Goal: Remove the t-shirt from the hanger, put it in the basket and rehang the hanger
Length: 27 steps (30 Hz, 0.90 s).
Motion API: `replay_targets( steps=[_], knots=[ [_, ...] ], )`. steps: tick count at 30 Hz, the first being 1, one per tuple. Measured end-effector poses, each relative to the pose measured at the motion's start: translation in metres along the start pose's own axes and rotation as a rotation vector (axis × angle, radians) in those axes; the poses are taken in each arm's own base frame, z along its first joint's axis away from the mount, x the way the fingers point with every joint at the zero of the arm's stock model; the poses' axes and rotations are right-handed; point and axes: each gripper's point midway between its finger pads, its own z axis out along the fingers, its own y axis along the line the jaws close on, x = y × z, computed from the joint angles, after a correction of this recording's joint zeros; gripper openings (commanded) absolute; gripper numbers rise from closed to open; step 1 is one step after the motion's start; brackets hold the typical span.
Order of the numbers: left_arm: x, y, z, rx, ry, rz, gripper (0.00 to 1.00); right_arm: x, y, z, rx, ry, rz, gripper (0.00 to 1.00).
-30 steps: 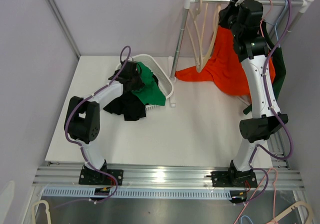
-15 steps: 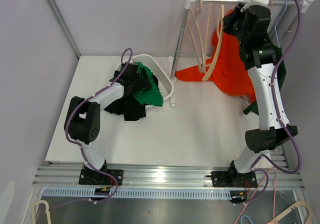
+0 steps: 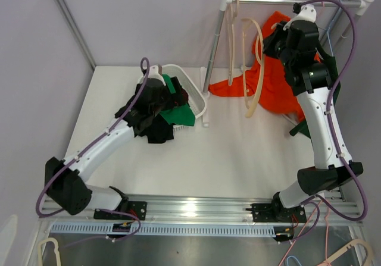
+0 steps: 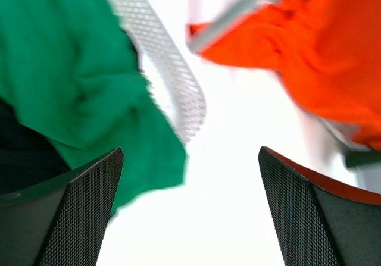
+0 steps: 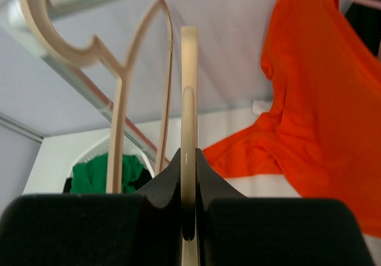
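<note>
The orange t-shirt (image 3: 277,84) hangs down from near the rail, and its lower part lies on the table; it also shows in the right wrist view (image 5: 315,99) and the left wrist view (image 4: 315,46). My right gripper (image 3: 275,44) is up near the rail, shut on a cream hanger (image 3: 255,69). In the right wrist view the hanger (image 5: 189,87) stands bare between my shut jaws (image 5: 189,177), with the shirt to its right. My left gripper (image 3: 161,96) is open and empty beside the basket, its jaws (image 4: 190,218) wide apart over bare table.
A white mesh basket (image 3: 196,96) holds green cloth (image 4: 65,69), with black clothes (image 3: 156,129) spilling out. The rack's rail (image 3: 280,1) carries another cream hanger (image 3: 233,34). A dark green garment (image 3: 333,84) hangs at the right, beside the rack post (image 3: 215,46).
My right gripper has carried the cream hanger down and left, away from the orange shirt. My left arm has unfolded and stretched out, with its gripper still by the basket.
</note>
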Motion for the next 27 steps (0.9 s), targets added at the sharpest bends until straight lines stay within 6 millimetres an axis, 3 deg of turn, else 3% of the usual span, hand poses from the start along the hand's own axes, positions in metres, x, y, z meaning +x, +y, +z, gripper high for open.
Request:
replay_targets(
  steps=[3,7,10,14,22,24,27],
  knots=[
    [0.004,-0.029,-0.028,0.078,-0.032,0.024,0.99,0.024,-0.005,-0.005,0.017,0.053,-0.003,0.0],
    [0.017,-0.045,-0.039,0.116,-0.027,0.055,0.99,0.028,-0.004,-0.006,0.02,0.058,-0.004,0.0],
    [0.031,-0.053,-0.039,0.127,-0.01,0.084,1.0,0.024,-0.006,-0.008,0.028,0.049,-0.004,0.0],
    [0.061,-0.084,-0.035,0.198,0.019,0.119,1.0,0.015,-0.004,-0.012,0.029,0.03,0.001,0.0],
    [0.149,-0.141,-0.014,0.306,0.131,0.221,1.0,0.0,0.009,-0.026,0.006,-0.005,0.019,0.0],
    [0.156,-0.155,-0.011,0.326,0.138,0.239,1.0,-0.001,0.01,-0.028,0.002,-0.008,0.02,0.0],
    [0.147,-0.18,-0.007,0.361,0.109,0.24,1.0,-0.002,0.012,-0.029,-0.003,-0.009,0.02,0.0]
  ],
)
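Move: The orange t-shirt hanging under the rail is the left hand's next goal: its middle is about 33 cm right, 10 cm ahead, near hand height. The just-released green t-shirt lies 5 cm left, 6 cm ahead and 15 cm below, the basket 10 cm ahead, 3 cm left and 18 cm down. From the right hand, the rail is 10 cm ahead and 8 cm up; the other empty hanger is 9 cm left, 8 cm ahead, slightly lower. Towards the hanging orange t-shirt and away from the green one goes the left hand, still wide open: some 21 cm right and 9 cm back, rising slightly before sinking, while it turns about 25 degrees clockwise. The empty hanger stays pinched in the right hand, which dips, climbs again and eases back about 3 cm. ##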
